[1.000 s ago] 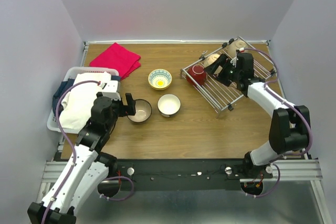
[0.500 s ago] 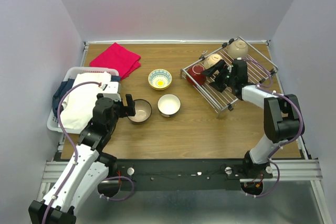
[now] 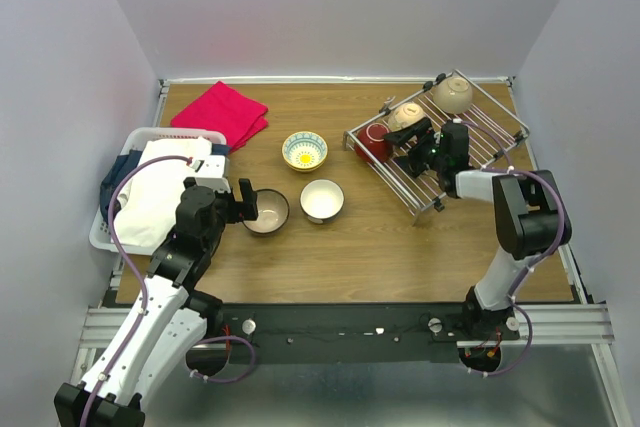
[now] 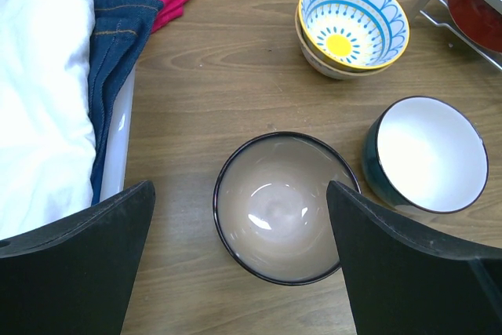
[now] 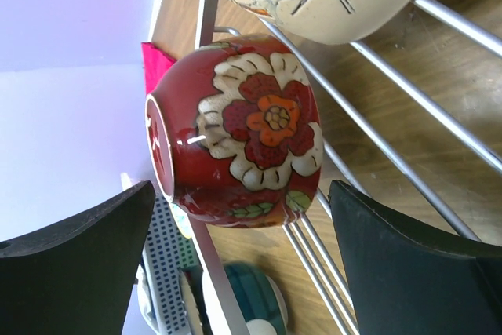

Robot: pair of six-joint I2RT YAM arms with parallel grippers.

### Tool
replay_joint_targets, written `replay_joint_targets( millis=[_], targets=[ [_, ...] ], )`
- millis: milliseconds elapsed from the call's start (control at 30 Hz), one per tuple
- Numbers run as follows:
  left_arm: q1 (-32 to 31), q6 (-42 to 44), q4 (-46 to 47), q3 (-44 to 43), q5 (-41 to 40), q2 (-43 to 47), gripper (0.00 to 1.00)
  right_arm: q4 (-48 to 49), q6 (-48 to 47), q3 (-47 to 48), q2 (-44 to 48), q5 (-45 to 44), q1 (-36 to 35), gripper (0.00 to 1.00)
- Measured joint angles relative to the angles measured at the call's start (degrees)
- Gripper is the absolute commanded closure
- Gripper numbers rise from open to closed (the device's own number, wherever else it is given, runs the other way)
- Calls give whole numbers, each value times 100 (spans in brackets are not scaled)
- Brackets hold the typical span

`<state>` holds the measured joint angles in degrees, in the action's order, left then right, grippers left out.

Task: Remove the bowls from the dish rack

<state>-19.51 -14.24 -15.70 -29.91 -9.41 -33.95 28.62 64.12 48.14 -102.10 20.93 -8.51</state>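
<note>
The silver wire dish rack (image 3: 428, 187) sits at the back right and holds three bowls: a red one (image 3: 377, 141) lying on its side, a tan one (image 3: 405, 115) and a cream one (image 3: 452, 94). My right gripper (image 3: 415, 143) is open and low over the rack bars (image 5: 408, 100). The red flowered bowl (image 5: 243, 135) lies just beyond its fingers, untouched. On the table stand a patterned bowl (image 3: 304, 151), a teal bowl with a white inside (image 3: 322, 200) and a dark-rimmed bowl (image 3: 266, 211). My left gripper (image 4: 240, 191) hangs open above the dark-rimmed bowl (image 4: 278, 205), holding nothing.
A white plastic basket (image 3: 150, 133) with folded white and denim cloth stands at the left edge, close to my left arm. A red cloth (image 3: 222, 112) lies at the back left. Walls close in the table on three sides.
My right gripper has dropped lower and slid left along the rack toward the red bowl. The left arm has barely moved, and the bowls have stayed where they were.
</note>
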Motion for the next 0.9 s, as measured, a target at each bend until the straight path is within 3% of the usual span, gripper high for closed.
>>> replay_joint_targets(
  millis=[300,533,633,900],
  targets=[
    [0,15,20,0,0,0,1,636,278,0,-297,105,0,1],
    [0,17,20,4,0,0,1,933,376,15,-474,184,2,11],
    [0,17,20,4,0,0,1,929,378,24,-494,190,9,19],
    [0,31,22,4,-2,-2,1,590,153,146,-457,186,17,51]
  ],
)
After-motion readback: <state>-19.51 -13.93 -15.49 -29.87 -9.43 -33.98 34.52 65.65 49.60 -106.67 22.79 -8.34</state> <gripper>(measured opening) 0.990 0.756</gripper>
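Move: The red bowl stands tilted in the rack just off the right fingertips, its middle about 3 cm ahead and 4 cm to the left of this hand, some 1 cm lower. The cream bowl is about 8 cm ahead and 2 cm to the right, at about hand height; the taupe bowl is roughly 15 cm ahead and 13 cm to the right. From the left hand the red bowl lies some 20 cm ahead, 27 cm to the right and 10 cm lower. The right fingers close about a quarter of their span on opposite sides of the red bowl and pinch it. Before that, wide open, the hand eases just over 1 cm forward and a little left to straddle the bowl, then all but holds its place while closing. ##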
